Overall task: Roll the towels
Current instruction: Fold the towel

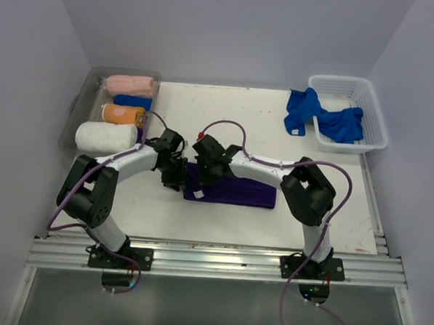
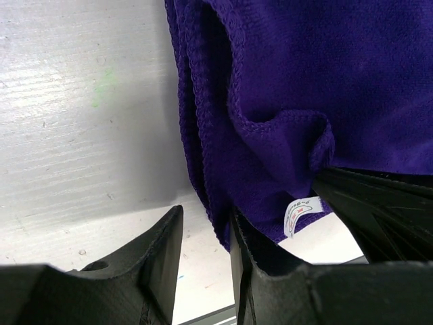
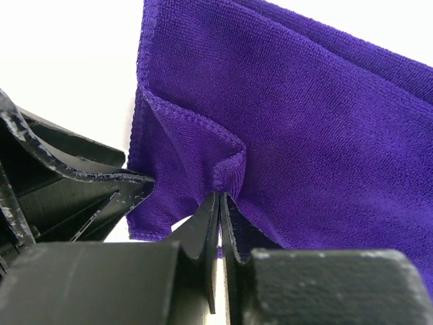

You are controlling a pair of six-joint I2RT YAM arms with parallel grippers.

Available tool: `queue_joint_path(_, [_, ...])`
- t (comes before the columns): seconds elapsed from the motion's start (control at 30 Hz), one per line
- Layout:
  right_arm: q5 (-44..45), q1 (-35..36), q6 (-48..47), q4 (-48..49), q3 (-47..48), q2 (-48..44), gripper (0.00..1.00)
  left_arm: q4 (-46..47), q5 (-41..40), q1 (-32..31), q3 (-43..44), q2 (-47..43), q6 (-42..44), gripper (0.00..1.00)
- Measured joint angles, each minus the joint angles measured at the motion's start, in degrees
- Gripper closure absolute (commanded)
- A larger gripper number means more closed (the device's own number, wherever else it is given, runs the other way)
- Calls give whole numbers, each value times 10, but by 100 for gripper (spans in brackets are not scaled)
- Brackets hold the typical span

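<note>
A folded purple towel [image 1: 237, 193] lies flat on the white table between the two arms. My right gripper [image 1: 205, 173] is at its left end, shut on a pinched fold of the hem [image 3: 226, 169]. The fingertips [image 3: 211, 217] are pressed together around the cloth. My left gripper [image 1: 174, 176] is at the same end, just left of the right one. It is open by a narrow gap, with the towel's edge [image 2: 216, 203] lying at its right finger [image 2: 238, 244]. A white label [image 2: 301, 213] hangs from the towel's corner.
A clear bin [image 1: 78, 104] at the left holds rolled towels: pink [image 1: 130, 84], blue [image 1: 133, 100], orange [image 1: 123, 114] and white [image 1: 105, 136]. A white basket [image 1: 376, 120] at the back right holds loose blue towels [image 1: 339, 124]. One drapes over its rim [image 1: 301, 109].
</note>
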Motion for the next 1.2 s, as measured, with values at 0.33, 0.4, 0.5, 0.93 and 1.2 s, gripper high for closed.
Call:
queue_joint_path(0.33, [0,13,-1,2,0,-1,100,-6,-5,11,6,-4,0,63])
queue_joint_path(0.4, [0,21,-2,4,0,-3,100,-9,-6,18,9,-9,2,63])
queue_joint_path(0.5, [0,35,-2,7,0,-6,100,-10,-7,26,14,-14,4,63])
queue_joint_path(0.93, [-31,72,-17,28,0,-7,67,-11,-7,40,15,-20,4,63])
queue_joint_path(1.2, [23,62,-34,26,-36,-81,66,-15,-8,52,20,-60,3,66])
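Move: The right hand already has the turned-back flap of the purple towel between its nearly shut tips. The towel's near-left corner lies about 5 cm to its left and 4 cm back, roughly 1 cm lower; the white label is some 2 cm back and 1 cm left, and the towel's far-left corner about 8 cm ahead and 5 cm left. From the left hand, that near-left corner is about 3 cm back and 2 cm right. Back and to its left, low over the table, the right hand draws the pinched flap about 5 cm each way towards the towel's near-left corner, turning some 10 degrees counter-clockwise, then opens to let it go and rises, easing forward and right. The left hand, half open over the towel's left edge, slips forward and left by a couple of centimetres, clearing the edge, and lifts at the end. ##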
